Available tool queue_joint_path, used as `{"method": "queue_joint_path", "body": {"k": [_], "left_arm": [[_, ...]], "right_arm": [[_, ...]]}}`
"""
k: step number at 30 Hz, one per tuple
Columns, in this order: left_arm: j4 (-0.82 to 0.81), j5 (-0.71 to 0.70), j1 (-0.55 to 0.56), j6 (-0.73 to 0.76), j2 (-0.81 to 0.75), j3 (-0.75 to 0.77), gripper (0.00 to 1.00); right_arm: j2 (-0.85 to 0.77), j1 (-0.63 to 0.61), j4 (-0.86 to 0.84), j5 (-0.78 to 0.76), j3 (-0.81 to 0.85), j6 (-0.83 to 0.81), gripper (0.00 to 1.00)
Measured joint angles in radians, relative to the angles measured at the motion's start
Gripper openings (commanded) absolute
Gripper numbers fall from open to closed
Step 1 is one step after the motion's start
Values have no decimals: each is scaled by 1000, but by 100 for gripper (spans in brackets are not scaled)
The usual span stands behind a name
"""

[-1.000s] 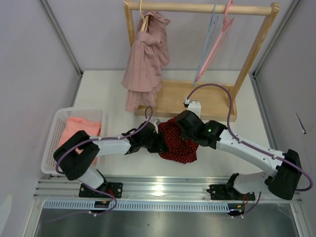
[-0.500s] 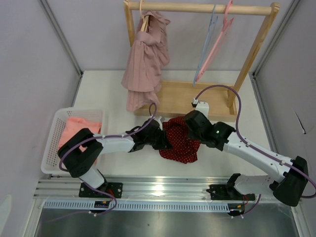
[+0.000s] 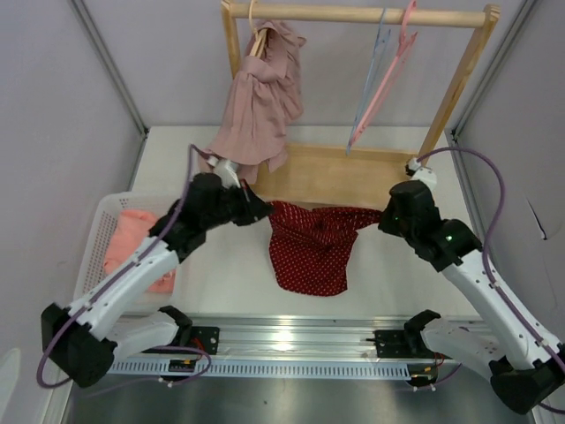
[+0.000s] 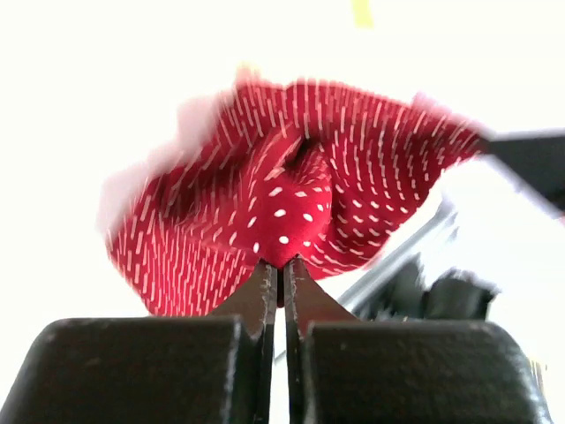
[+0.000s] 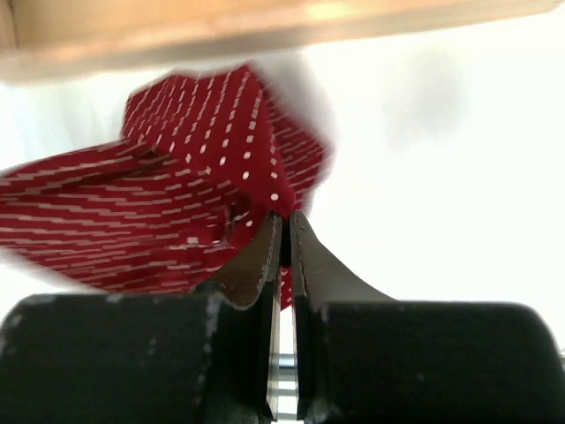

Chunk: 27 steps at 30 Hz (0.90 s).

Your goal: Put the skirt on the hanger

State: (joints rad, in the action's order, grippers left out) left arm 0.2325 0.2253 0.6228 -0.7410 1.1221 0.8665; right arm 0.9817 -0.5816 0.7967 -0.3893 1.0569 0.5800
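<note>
A red skirt [image 3: 313, 243] with white dots hangs stretched between my two grippers above the table, its lower part drooping toward the near edge. My left gripper [image 3: 265, 210] is shut on its left top corner, and in the left wrist view the red skirt [image 4: 291, 199] bunches at the closed gripper [image 4: 282, 262]. My right gripper [image 3: 381, 216] is shut on the right top corner, where the red skirt [image 5: 177, 221] meets the tips of the gripper [image 5: 284, 216]. Two empty hangers, blue [image 3: 371, 71] and pink [image 3: 393, 62], hang from the wooden rack's rail [image 3: 353, 15].
A pink garment [image 3: 260, 102] hangs on a hanger at the rail's left end. The rack's wooden base [image 3: 344, 177] lies just behind the skirt. A white basket [image 3: 97, 256] at the left holds a salmon-coloured cloth [image 3: 132, 243].
The left gripper closed on the skirt. Both arms then swung apart and up, lifting the bunched skirt off the table and spreading it wide between them.
</note>
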Motion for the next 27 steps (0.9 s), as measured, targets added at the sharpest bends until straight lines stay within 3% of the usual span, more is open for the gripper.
{"method": "queue_joint_path", "body": {"k": [5,10,17,27], "left_arm": [[130,24,-141,53,-144,161,0],[229,76,-197,63,-204,249,0],[294,98,-207,61,-264,330,0],[377,157,-209,77,-416,366,0]], "right_arm": [[-55,161,28,93,76,-36,0],[-81,262,56,220,208,-44,0],[-109,284,68,321,372,-43,0],[-186,285,74,440,431,-42,0]]}}
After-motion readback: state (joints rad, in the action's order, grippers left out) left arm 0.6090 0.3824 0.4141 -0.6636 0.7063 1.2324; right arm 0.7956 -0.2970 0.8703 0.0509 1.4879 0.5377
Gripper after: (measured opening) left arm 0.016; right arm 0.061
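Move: Both closed grippers already hold the red dotted skirt. Its middle hangs about 10 cm right of, 6 cm behind and 10 cm below the left hand, and some 14 cm left of, 6 cm behind and 10 cm below the right. From the left hand, the rack tray lies about 15 cm ahead, 16 right and 18 below; the hung pink skirt roughly 18 ahead, 3 left and 12 above. Raise both grippers together, about 20 cm, keeping the pinch on the red skirt's upper edge. Bring the left one some 9 cm to the left so the edge is pulled out between them, and let both ease back from the rack, the left more. Tip the fingers up by 20 degrees or so as they rise. ##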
